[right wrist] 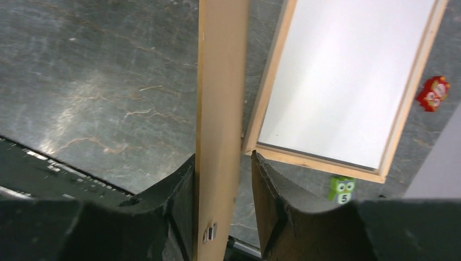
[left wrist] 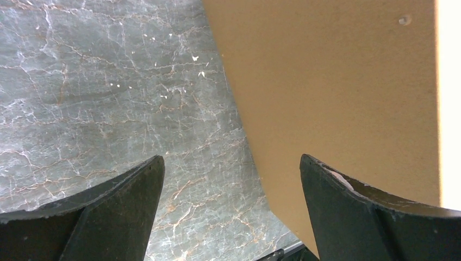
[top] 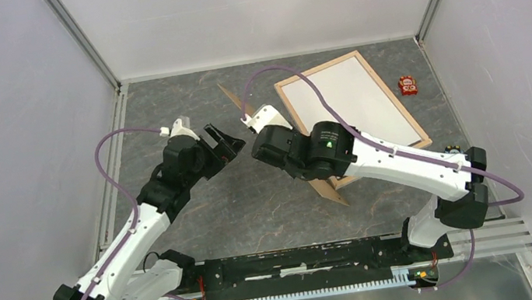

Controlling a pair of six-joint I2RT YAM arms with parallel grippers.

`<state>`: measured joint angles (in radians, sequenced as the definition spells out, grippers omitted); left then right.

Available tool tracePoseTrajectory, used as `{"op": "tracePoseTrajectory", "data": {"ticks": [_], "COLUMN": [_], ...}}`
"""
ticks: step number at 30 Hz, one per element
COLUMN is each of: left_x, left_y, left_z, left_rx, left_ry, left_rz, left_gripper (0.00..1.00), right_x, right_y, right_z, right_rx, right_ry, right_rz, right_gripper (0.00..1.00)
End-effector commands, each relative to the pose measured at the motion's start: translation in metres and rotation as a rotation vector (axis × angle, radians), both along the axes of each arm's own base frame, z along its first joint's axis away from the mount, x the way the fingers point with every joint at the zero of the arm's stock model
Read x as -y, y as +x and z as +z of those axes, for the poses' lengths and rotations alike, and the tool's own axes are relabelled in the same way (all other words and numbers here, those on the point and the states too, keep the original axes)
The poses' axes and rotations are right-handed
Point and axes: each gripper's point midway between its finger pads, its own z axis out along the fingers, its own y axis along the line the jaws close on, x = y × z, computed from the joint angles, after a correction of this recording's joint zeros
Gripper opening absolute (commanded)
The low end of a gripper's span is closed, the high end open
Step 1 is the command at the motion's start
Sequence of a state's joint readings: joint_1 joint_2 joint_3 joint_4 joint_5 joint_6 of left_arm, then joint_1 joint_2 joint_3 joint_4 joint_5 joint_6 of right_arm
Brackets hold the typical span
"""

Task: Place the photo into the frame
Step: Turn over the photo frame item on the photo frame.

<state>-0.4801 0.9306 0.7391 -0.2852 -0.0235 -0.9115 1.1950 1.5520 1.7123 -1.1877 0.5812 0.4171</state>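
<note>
The pale wooden frame [top: 401, 110] lies flat at the back right, and a plain white sheet [top: 350, 99] fills it; I cannot tell whether that is the photo. It also shows in the right wrist view [right wrist: 270, 92]. My right gripper [top: 253, 124] [right wrist: 223, 156] is closing on the brown backing board [top: 329, 188] [right wrist: 220, 81], which stands on edge between its fingers, left of the frame. My left gripper [top: 224, 142] [left wrist: 231, 157] is open and empty, just left of the board [left wrist: 337, 81], not touching it.
A small red toy [top: 408, 85] [right wrist: 433, 93] lies right of the frame. A green owl block marked 5 [right wrist: 341, 190] sits by the frame's near rail. White walls enclose the grey marbled table [top: 254, 199]. A black rail [top: 302, 259] runs along the near edge.
</note>
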Motion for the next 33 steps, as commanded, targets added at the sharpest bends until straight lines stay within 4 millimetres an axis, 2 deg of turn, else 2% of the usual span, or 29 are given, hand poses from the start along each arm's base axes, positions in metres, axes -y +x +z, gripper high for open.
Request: {"op": "tracePoseTrajectory", "data": {"ticks": [1,7,10,11,14,17,22,25,30,33], "left_x": [0.012,0.01,0.005,0.002,-0.011,-0.026,-0.051,-0.068,-0.086,-0.095], "left_y": [0.005,0.007,0.007,0.008,0.009,0.01,0.008,0.001,-0.016,-0.023], "left_z": [0.008,0.013,0.018,0.021,0.034,0.055,0.093,0.118,0.167,0.187], "left_rx": [0.011,0.032,0.047,0.062,0.105,0.178,0.281,0.349,0.474,0.526], "left_ry": [-0.062,-0.049,-0.017,0.003,0.062,0.117,0.202,0.205,0.164,0.171], "left_rz": [-0.02,-0.018,-0.009,-0.001,0.028,0.068,0.134,0.199,0.255,0.276], "left_gripper": [1.0,1.0,1.0,1.0,1.0,1.0,1.0,1.0,1.0,1.0], "right_x": [0.018,0.014,0.002,-0.002,-0.009,-0.014,-0.009,-0.008,0.014,0.037], "right_y": [0.016,0.019,0.017,0.016,0.016,0.016,0.022,0.018,0.028,0.037], "right_z": [0.002,-0.004,-0.004,0.0,0.019,0.046,0.087,0.115,0.147,0.174], "right_rx": [0.081,0.081,0.061,0.061,0.069,0.106,0.219,0.3,0.427,0.505], "right_ry": [-0.114,-0.155,-0.11,-0.082,-0.006,0.065,0.168,0.278,0.268,0.217], "right_rz": [-0.048,-0.018,0.028,0.038,0.07,0.125,0.168,0.222,0.194,0.116], "right_gripper": [0.42,0.24,0.03,0.0,0.0,0.0,0.0,0.0,0.0,0.0]}}
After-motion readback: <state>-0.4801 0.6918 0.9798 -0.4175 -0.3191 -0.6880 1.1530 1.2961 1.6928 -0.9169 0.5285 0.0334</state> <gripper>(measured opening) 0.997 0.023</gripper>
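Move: Right at the upper edge of the upright brown panel, the right hand has its half-open fingers astride it; the panel's middle is roughly 5 cm ahead and 11 cm below. Still lower, by some 25 cm, are the wooden frame with its white board, about 16 cm ahead and 20 cm right, and the green toy, about 2 cm ahead and 31 cm right. From the open left hand the panel's middle lies roughly 11 cm right, 2 cm back and 6 cm below. Closing its fingers after a small dip forward and down, the right hand pinches the brown panel's edge, then raises it some 12 cm, tipping the fingers upward and turning slightly counter-clockwise. The left hand barely moves at first, then rises about 15 cm and draws left, away from the panel, fingers still wide open and tipping up. ##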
